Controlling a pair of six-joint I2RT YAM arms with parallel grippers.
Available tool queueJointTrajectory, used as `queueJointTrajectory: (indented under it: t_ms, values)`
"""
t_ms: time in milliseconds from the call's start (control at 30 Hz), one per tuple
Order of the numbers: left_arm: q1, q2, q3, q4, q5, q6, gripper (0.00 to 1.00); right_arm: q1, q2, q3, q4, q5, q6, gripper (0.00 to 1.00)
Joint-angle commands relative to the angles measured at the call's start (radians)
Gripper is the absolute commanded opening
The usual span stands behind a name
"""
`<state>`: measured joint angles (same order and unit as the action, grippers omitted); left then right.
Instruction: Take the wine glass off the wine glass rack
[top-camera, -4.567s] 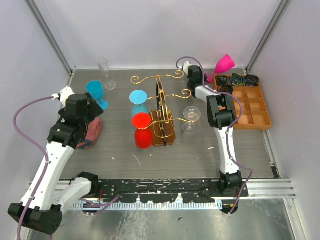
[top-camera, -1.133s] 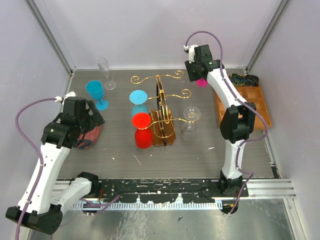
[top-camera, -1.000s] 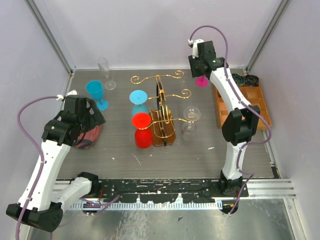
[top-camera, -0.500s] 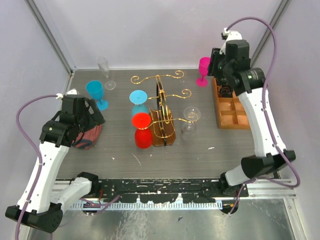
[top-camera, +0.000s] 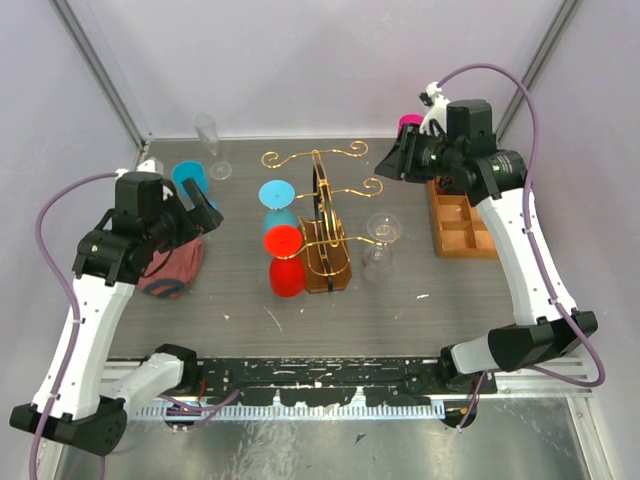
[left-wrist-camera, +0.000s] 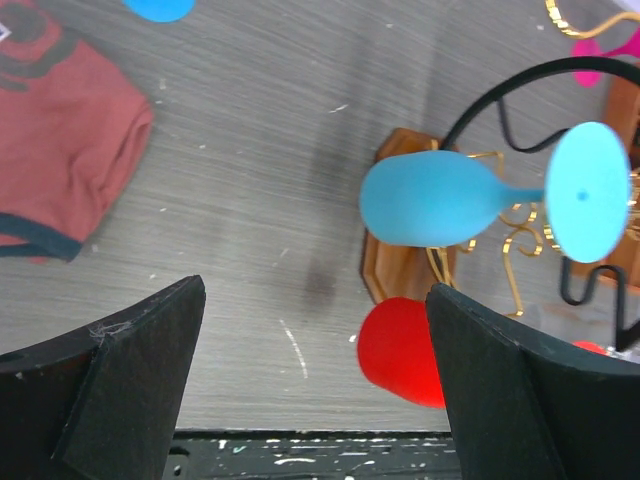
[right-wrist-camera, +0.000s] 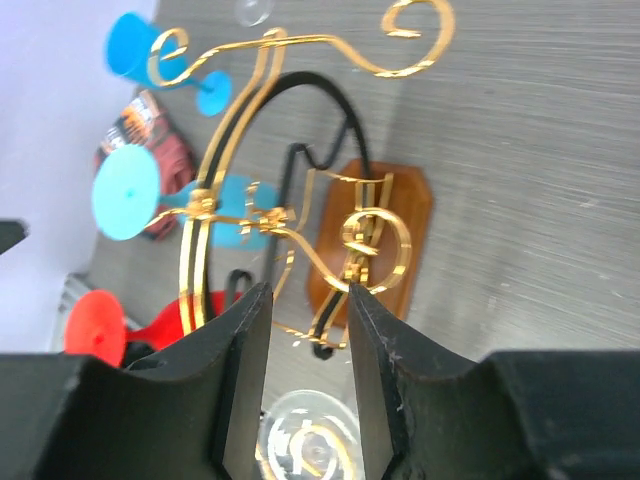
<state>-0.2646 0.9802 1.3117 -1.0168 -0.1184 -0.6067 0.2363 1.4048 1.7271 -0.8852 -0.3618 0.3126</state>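
Note:
The gold wire wine glass rack (top-camera: 318, 205) stands on its brown base mid-table. A light blue glass (top-camera: 277, 200) and a red glass (top-camera: 284, 260) hang on its left side, and a clear glass (top-camera: 382, 236) hangs on its right. My right gripper (top-camera: 386, 164) hovers above the rack's back right arm, narrowly open and empty. In its view (right-wrist-camera: 305, 300) the gold scrolls (right-wrist-camera: 375, 245) and the clear glass's foot (right-wrist-camera: 310, 445) lie below the fingers. My left gripper (top-camera: 200, 215) is wide open and empty left of the rack; its view (left-wrist-camera: 315, 340) shows the blue glass (left-wrist-camera: 435, 200) and the red glass (left-wrist-camera: 400, 350).
A pink glass (top-camera: 408, 122) stands at the back right, mostly hidden behind my right arm. A blue glass (top-camera: 190, 178) and a clear flute (top-camera: 207, 140) stand at the back left. A red cloth (top-camera: 168, 268) lies under my left arm. A compartmented wooden tray (top-camera: 465, 218) sits right.
My right gripper set the pink glass down at the back right, let go, and swung left over the rack. My left arm lifted slightly toward the rack.

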Motion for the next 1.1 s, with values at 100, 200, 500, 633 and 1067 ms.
queueJointTrajectory:
  t_ms: [100, 200, 500, 633, 1067]
  values:
    - [0.001, 0.092, 0.061, 0.178, 0.223, -0.060, 0.98, 0.088, 0.013, 0.070, 0.104, -0.153, 0.057, 0.42]
    - [0.000, 0.142, 0.081, 0.261, 0.281, -0.079, 0.96, 0.104, 0.016, 0.083, 0.113, -0.156, 0.063, 0.41]
    - [-0.002, 0.325, 0.171, 0.373, 0.409, -0.117, 0.68, 0.110, -0.009, 0.176, 0.030, -0.111, -0.007, 0.41]
    - [-0.012, 0.369, 0.174, 0.395, 0.451, -0.141, 0.70, 0.110, -0.024, 0.181, 0.028, -0.101, -0.008, 0.41]
    - [-0.041, 0.401, 0.166, 0.394, 0.504, -0.135, 0.50, 0.109, -0.038, 0.138, 0.046, -0.087, -0.010, 0.42]
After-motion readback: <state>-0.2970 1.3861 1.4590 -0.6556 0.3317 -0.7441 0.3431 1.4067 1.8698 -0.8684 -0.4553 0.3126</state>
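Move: From the left hand, the foot of the light-blue glass hanging on the rack lies about 8 cm ahead and 16 cm to the right, roughly level in height. The red glass's foot hangs some 11 cm nearer the bases than that foot and about 1 cm to its right; the left curl of the empty rear rack arm is about 8 cm beyond it. From the right hand, the blue foot is some 23 cm to the left, 2 cm back and 5 cm lower. To the right and forward, some 16 cm in all, the left hand swings up to the rim of the light-blue glass's foot, rising a little and then dipping, rolling its left side down about 20 degrees and turning clockwise; its wide-open fingers narrow to just over half. Empty and part-open, the right hand shifts left towards the rack, then up about 6 cm, and waits. ##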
